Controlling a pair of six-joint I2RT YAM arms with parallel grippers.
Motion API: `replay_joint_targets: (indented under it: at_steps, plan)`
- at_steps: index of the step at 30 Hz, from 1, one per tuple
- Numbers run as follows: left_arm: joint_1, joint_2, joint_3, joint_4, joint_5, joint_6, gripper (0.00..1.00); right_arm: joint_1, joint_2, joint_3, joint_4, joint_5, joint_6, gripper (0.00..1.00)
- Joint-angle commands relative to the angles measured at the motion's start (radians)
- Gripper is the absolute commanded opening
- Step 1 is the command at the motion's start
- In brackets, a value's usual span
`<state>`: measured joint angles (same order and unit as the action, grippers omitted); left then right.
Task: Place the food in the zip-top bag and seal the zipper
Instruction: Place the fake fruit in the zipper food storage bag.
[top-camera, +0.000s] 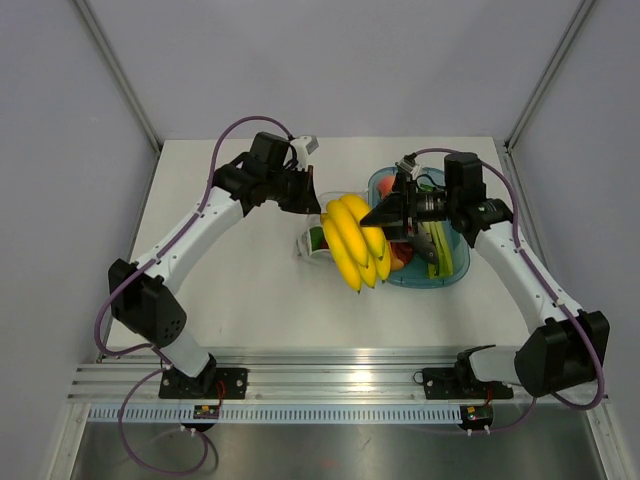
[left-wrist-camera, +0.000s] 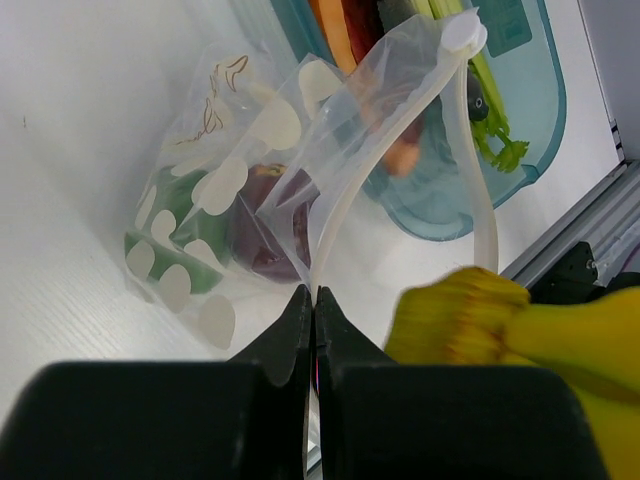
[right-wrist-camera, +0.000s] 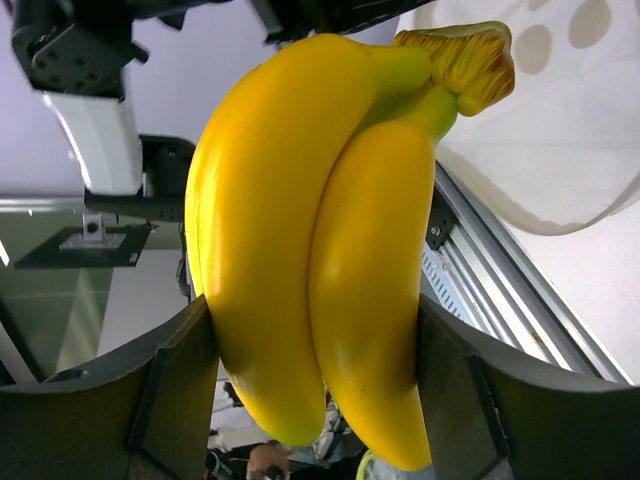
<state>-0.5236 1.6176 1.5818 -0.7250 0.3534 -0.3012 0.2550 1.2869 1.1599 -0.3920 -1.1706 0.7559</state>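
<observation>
My right gripper (right-wrist-camera: 315, 350) is shut on the yellow banana bunch (right-wrist-camera: 320, 230), one finger (right-wrist-camera: 185, 380) on each side. From above, the bananas (top-camera: 355, 240) hang over the right part of the zip-top bag (top-camera: 312, 243). My left gripper (left-wrist-camera: 314, 295) is shut on the zipper (left-wrist-camera: 385, 160), holding the bag's mouth edge up. The clear, white-blobbed bag (left-wrist-camera: 215, 190) holds a dark red apple (left-wrist-camera: 265, 235) and a green fruit (left-wrist-camera: 180, 215). The banana stem (left-wrist-camera: 470, 320) is close to the right of the left fingers.
The teal oval tray (top-camera: 450, 270) lies right of the bag with an orange-red piece (top-camera: 400, 258) and green pieces (top-camera: 440, 250) in it. An aluminium rail (top-camera: 330, 375) runs along the near table edge. Grey walls enclose both sides and the back.
</observation>
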Motion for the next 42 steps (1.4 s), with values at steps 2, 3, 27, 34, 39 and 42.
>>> replay_joint_targets:
  at_steps: [2, 3, 27, 34, 39, 42]
  plan:
    - [-0.001, -0.036, 0.001, 0.056, 0.050, 0.031, 0.00, 0.009, 0.052, 0.092, -0.084, 0.057, -0.009, 0.11]
    - [-0.001, -0.038, -0.006, 0.064, 0.055, 0.034, 0.00, 0.009, 0.060, 0.098, -0.085, 0.060, -0.007, 0.11]
    - [-0.003, -0.078, -0.063, 0.107, 0.150, 0.048, 0.00, 0.010, 0.304, 0.267, -0.305, 0.290, 0.158, 0.51]
    - [-0.003, -0.078, -0.086, 0.116, 0.145, 0.042, 0.00, 0.010, 0.256, 0.291, -0.255, 0.333, 0.252, 0.78]
    - [-0.003, -0.073, -0.091, 0.127, 0.148, 0.034, 0.00, 0.010, 0.239, 0.291, -0.292, 0.338, 0.221, 0.87]
    - [-0.001, -0.071, -0.089, 0.128, 0.156, 0.030, 0.00, 0.010, 0.236, 0.288, -0.306, 0.335, 0.201, 0.97]
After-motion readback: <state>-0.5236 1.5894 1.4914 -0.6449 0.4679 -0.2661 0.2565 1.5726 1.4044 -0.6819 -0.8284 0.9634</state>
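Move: My right hand holds the banana bunch, with the bag's open mouth about 8 cm ahead of it, 5 cm to its left and 11 cm below. Inside the bag, the red apple lies some 12 cm ahead, 7 cm left and 24 cm below, with the green pepper roughly 5 cm left of it. The tray is about 15 cm ahead, 14 cm right and 30 cm below. My left hand pinches the rim, the mouth's middle level with it, 6 cm to its right and 5 cm down. I carry the bananas stem end first into the bag mouth with my right hand, forward about 8 cm and down about 8 cm, rolling it some 25 degrees so its forward side drops, while its fingers dip and swing forward. Then I rise a couple of centimetres and open those fingers to let go of the bunch. My left hand keeps its pinch on the rim, easing back about 1.5 cm. ##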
